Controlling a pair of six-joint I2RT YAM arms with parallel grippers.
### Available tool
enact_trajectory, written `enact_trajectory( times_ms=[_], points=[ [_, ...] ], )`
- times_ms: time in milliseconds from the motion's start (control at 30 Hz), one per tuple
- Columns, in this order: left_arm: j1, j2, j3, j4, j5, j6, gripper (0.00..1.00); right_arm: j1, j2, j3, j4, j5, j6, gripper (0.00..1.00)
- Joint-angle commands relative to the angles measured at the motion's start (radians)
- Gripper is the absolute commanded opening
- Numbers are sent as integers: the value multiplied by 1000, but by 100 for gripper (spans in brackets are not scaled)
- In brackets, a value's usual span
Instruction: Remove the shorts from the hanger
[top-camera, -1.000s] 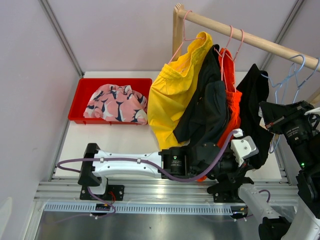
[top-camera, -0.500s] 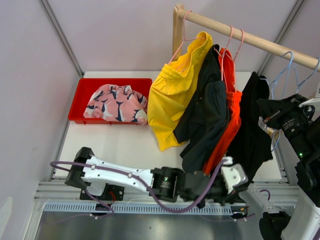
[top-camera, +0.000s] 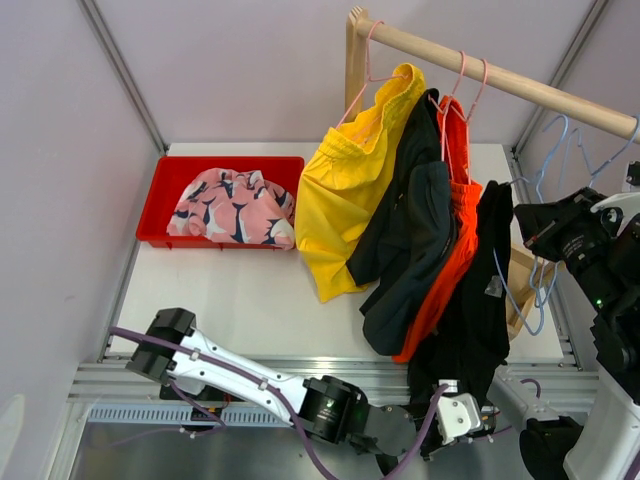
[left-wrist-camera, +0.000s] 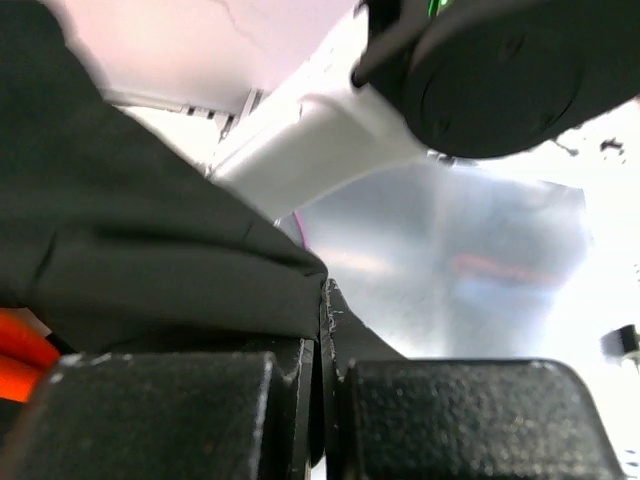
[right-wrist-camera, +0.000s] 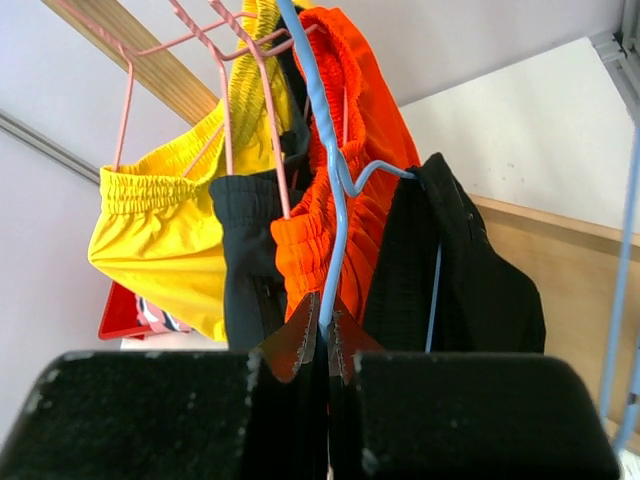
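Observation:
The black shorts (top-camera: 475, 300) hang stretched from a blue hanger (top-camera: 530, 325) down toward the near edge. My left gripper (top-camera: 462, 418) is shut on their lower hem; the left wrist view shows the black fabric (left-wrist-camera: 150, 250) pinched in the closed jaws (left-wrist-camera: 325, 400). My right gripper (top-camera: 530, 225) is shut on the blue hanger wire (right-wrist-camera: 330, 240), as seen in the right wrist view (right-wrist-camera: 325, 335). Yellow shorts (top-camera: 345, 190), charcoal shorts (top-camera: 410, 240) and orange shorts (top-camera: 455, 200) hang on pink hangers. The pink patterned shorts (top-camera: 235, 205) lie in a red tray (top-camera: 160, 185).
A wooden rail (top-camera: 500, 75) on an upright post (top-camera: 355, 60) crosses the back right. More blue hangers (top-camera: 590, 150) hang at its right end. A wooden board (top-camera: 522, 290) lies by the right arm. Grey walls stand at the left and back.
My left arm has swung down past the table's near edge, pulling the black shorts' hem with it, so they now hang long. The right gripper and blue hanger shifted slightly.

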Motion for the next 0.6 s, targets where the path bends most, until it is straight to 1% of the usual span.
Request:
enact_trajectory(
  times_ms=[0,67,100,167,200,233,300,400,467,500,533,567],
  points=[
    [-64,11,17,26,82,15,0,2,36,51,205,79,-55,0],
    [-63,36,44,-24,15,24,0,4,33,62,186,76,-45,0],
    [-60,56,88,-53,-10,32,0,4,29,62,180,70,-38,0],
    [-26,74,130,-80,-48,38,0,4,4,55,157,67,-26,0],
    [-3,90,158,-97,-44,29,0,4,-5,53,150,61,-12,0],
    [41,96,178,-123,-39,25,0,4,-16,48,142,55,-3,0],
    [90,110,205,-153,-34,24,0,4,-40,50,104,33,19,0],
    [208,137,309,-186,-45,38,0,2,-62,76,32,-20,36,0],
    [256,147,340,-201,-38,38,0,2,-71,93,-27,-43,40,0],
    [299,159,387,-215,-22,44,0,2,-69,116,-50,-50,39,0],
    [320,159,388,-225,-22,47,0,2,-69,130,-73,-51,39,0],
    [337,174,427,-239,-24,53,0,4,-69,142,-117,-54,42,0]
  ],
)
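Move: The left hand already grips the lower near part of the black shorts. Their waistband, on the end of the blue hanger, lies roughly 34 cm ahead of it, 7 cm to its right and 15 cm higher. The orange shorts hang around 30 cm ahead of the left hand, in line sideways, 8 cm up. From the right hand, shut on that hanger, the waistband is about 8 cm ahead, 2 cm right and 2 cm lower; the orange shorts hang 7 cm ahead, 4 cm left and 12 cm lower. Forward, after a slow start with a slight dip, the left hand sweeps about 15 cm towards the hanger and some 4 cm to the right, swinging counter-clockwise and keeping its pinch on the black shorts. The right hand holds the blue hanger nearly still at first, then draws it back about 4.5 cm and slightly up, tipping up a little, its fingers still shut. ##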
